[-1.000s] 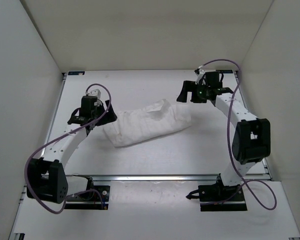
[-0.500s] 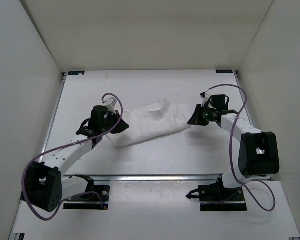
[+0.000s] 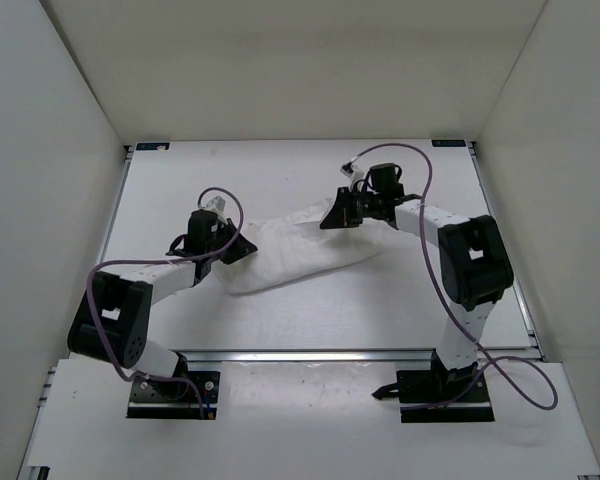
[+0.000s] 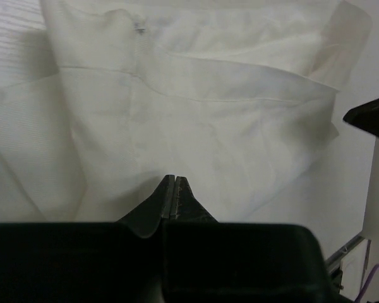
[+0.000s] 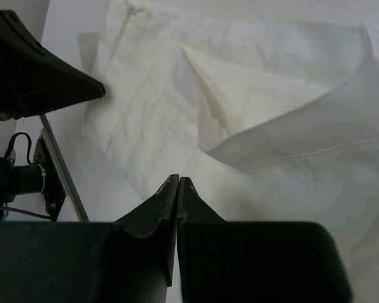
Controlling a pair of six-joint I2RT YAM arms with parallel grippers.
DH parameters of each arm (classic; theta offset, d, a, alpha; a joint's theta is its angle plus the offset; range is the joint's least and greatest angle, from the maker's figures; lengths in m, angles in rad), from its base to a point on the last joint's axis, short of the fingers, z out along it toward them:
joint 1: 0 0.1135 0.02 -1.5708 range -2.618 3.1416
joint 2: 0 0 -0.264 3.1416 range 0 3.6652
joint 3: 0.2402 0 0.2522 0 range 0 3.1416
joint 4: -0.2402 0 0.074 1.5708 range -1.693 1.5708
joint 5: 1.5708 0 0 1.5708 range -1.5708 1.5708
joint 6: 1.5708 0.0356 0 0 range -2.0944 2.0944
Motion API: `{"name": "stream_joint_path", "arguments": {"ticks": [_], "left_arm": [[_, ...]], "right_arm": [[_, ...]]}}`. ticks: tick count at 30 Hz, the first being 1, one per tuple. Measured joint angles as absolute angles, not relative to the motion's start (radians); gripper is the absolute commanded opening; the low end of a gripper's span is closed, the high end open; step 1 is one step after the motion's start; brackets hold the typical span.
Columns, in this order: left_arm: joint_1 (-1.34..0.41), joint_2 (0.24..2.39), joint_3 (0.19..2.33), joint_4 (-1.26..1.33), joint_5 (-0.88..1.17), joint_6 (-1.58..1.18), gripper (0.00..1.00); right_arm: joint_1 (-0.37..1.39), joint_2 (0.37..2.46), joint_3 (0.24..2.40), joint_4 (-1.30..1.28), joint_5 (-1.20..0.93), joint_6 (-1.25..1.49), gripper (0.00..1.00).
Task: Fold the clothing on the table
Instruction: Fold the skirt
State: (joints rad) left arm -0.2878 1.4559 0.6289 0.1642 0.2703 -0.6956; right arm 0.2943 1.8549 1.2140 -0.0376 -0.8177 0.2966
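The clothing [image 3: 298,250] is a wrinkled white garment lying as a long bundle across the middle of the table [image 3: 400,300]. My left gripper [image 3: 242,246] is shut at the garment's left end, fingertips together over the fabric [image 4: 196,113] in the left wrist view, where this gripper [image 4: 175,178] shows no cloth between its jaws. My right gripper [image 3: 330,217] is shut over the garment just right of its middle. In the right wrist view it [image 5: 178,179] points at a raised fold of the clothing [image 5: 271,126], with nothing pinched that I can see.
White walls close in the table on three sides. A metal rail [image 3: 330,354] runs along the front edge near both arm bases. Purple cables loop from each arm. The left gripper [image 5: 38,69] shows in the right wrist view.
Both grippers went from open to shut. The left arm swung in to the garment's left end. The right arm dropped and moved left to just right of its middle. The garment hardly shifted.
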Motion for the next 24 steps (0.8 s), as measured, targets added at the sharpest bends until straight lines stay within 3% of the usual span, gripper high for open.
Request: {"name": "stream_joint_path", "arguments": {"ticks": [8, 18, 20, 22, 24], "left_arm": [[-0.260, 1.557, 0.645, 0.188, 0.240, -0.715, 0.00], [-0.206, 1.560, 0.658, 0.131, 0.225, -0.696, 0.00], [-0.199, 1.552, 0.667, 0.108, 0.238, -0.688, 0.00], [-0.199, 1.536, 0.690, 0.076, 0.250, -0.668, 0.00], [-0.215, 1.513, 0.741, 0.018, 0.257, -0.627, 0.00]], "right_arm": [[0.255, 2.050, 1.259, -0.055, -0.815, 0.303, 0.00], [0.147, 2.090, 1.367, -0.036, -0.799, 0.344, 0.00], [0.138, 2.093, 1.388, -0.063, -0.793, 0.338, 0.11], [0.136, 2.075, 1.391, -0.112, -0.768, 0.318, 0.40], [0.131, 2.040, 1.382, -0.170, -0.741, 0.291, 0.55]]}}
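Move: The right hand, empty and shut, hangs over the skirt. The raised flap on the skirt's far edge is about 6 cm ahead of it, 2 cm to its right and 8 cm down; the skirt's right end is 9 cm right and 1 cm ahead, its middle 6 cm left and 1 cm back, both some 11 cm below. The left hand, also shut, has the skirt's middle about 11 cm right, 2 cm ahead and 5 cm below, and the flap 17 cm right, 10 cm ahead and 2 cm below. The right hand drops about 7 cm towards the skirt with its fingers shut, then sweeps forward and to the right, rising slightly and turning some 10 degrees clockwise, until it sits just right of the raised flap, fingers now parting to a bit under half open. Meanwhile the left keeps its fingers shut, sinking about 3 cm low over the skirt's left part while drifting left and slightly forward, then rises again. ##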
